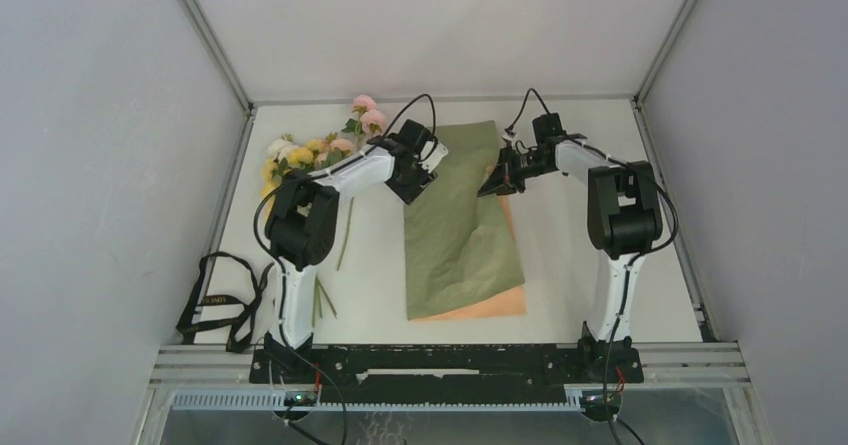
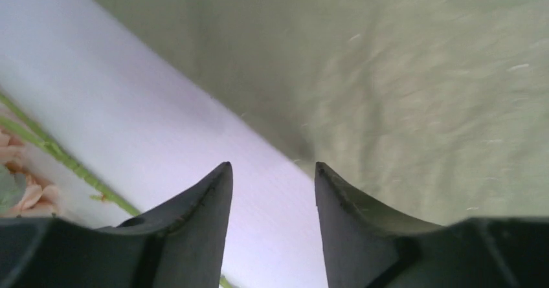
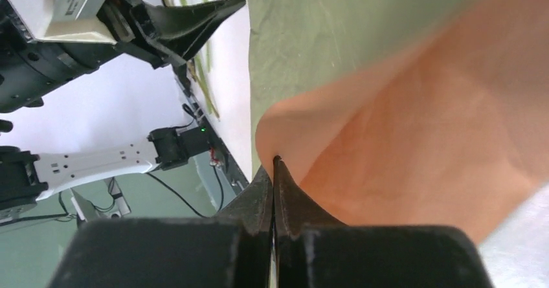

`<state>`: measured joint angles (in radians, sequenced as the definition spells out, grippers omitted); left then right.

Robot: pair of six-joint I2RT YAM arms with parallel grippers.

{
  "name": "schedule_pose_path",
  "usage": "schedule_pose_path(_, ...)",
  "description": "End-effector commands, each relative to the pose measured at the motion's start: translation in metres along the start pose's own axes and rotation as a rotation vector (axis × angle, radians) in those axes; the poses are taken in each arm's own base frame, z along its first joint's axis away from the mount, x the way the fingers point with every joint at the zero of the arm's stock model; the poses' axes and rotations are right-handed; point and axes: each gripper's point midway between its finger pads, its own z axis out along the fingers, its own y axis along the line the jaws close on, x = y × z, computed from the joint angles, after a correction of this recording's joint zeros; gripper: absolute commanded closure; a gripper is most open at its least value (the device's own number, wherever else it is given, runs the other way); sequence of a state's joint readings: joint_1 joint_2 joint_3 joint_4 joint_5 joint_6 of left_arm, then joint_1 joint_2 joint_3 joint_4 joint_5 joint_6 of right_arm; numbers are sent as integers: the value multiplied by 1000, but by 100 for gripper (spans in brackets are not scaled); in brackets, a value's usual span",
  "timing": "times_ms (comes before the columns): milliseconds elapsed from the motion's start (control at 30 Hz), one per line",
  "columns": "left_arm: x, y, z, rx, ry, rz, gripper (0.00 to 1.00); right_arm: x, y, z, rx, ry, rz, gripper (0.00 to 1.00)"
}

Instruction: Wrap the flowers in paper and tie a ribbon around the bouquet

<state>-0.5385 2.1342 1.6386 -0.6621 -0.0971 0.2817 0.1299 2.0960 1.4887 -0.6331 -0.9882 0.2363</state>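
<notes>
The paper lies folded mid-table, olive side up, with its peach side showing along the near edge. My right gripper is shut on the paper's right edge. In the right wrist view the jaws meet on the lifted peach side. My left gripper hovers open over the paper's left edge. Its fingertips are apart with table, olive paper and a green stem behind them. The flowers lie loose at the back left. The black ribbon lies looped at the near left. No bundled bouquet is in view.
Grey walls and metal frame rails enclose the white table. Green flower stems run toward the near edge beside the left arm. A stem and a pink bloom show left of the left fingers.
</notes>
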Motion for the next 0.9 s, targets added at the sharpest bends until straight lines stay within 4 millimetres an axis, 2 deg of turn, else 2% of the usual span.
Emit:
schedule_pose_path(0, -46, 7, -98, 63, -204, 64, 39, -22, 69, -9, -126, -165, -81, 100)
schedule_pose_path(133, -39, -17, -168, 194, -291, 103, 16, -35, 113, -16, -164, -333, -106, 100)
schedule_pose_path(167, -35, -24, -183, 218, -310, 111, 5, -38, 123, -17, -182, -371, -96, 100)
schedule_pose_path(200, -28, -31, -195, 240, -323, 119, 1, -39, 131, -17, -197, -402, -76, 100)
schedule_pose_path(267, -13, -51, -211, 278, -330, 150, 0, -42, 145, -17, -223, -452, -30, 100)
schedule_pose_path(400, 22, -91, -224, 247, -293, 274, 0, -44, 169, -12, -276, -518, 55, 100)
schedule_pose_path(533, 42, -107, -242, 174, -342, 387, 0, -43, 186, -14, -313, -587, 111, 100)
schedule_pose_path(600, 46, -108, -245, 147, -397, 406, 0, -42, 194, -17, -314, -626, 121, 100)
schedule_pose_path(667, 47, -101, -243, 89, -457, 407, 0, -39, 200, -19, -301, -657, 115, 100)
schedule_pose_path(800, 42, -84, -230, -55, -578, 411, 0, -33, 208, -19, -274, -691, 101, 100)
schedule_pose_path(867, 45, -84, -223, -66, -594, 421, 0, -32, 209, -19, -270, -692, 105, 100)
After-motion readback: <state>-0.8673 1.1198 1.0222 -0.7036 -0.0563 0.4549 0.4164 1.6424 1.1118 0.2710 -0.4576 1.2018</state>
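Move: Pinching the upper layer of the folded green paper at its right edge, the right hand has the paper's left edge about 14 cm to its left, level ahead and some 6 cm below. For the left hand, the paper's near-left corner lies roughly 25 cm straight back and about 2 cm lower. The pink flowers' heads are some 18 cm ahead and 9 cm left of the left hand; the yellow flowers are 6 cm ahead and 25 cm left. Peeling the upper layer up and over to the left, the right hand keeps its shut grip and climbs about 15 cm while crossing some 10 cm towards the paper's left side, turning clockwise with its fingertips tipping up. The left hand comes clear of the left edge, opening wide as it rises and sweeps back about 20 cm towards the near-left corner, then sinks a little above the paper's near end. ##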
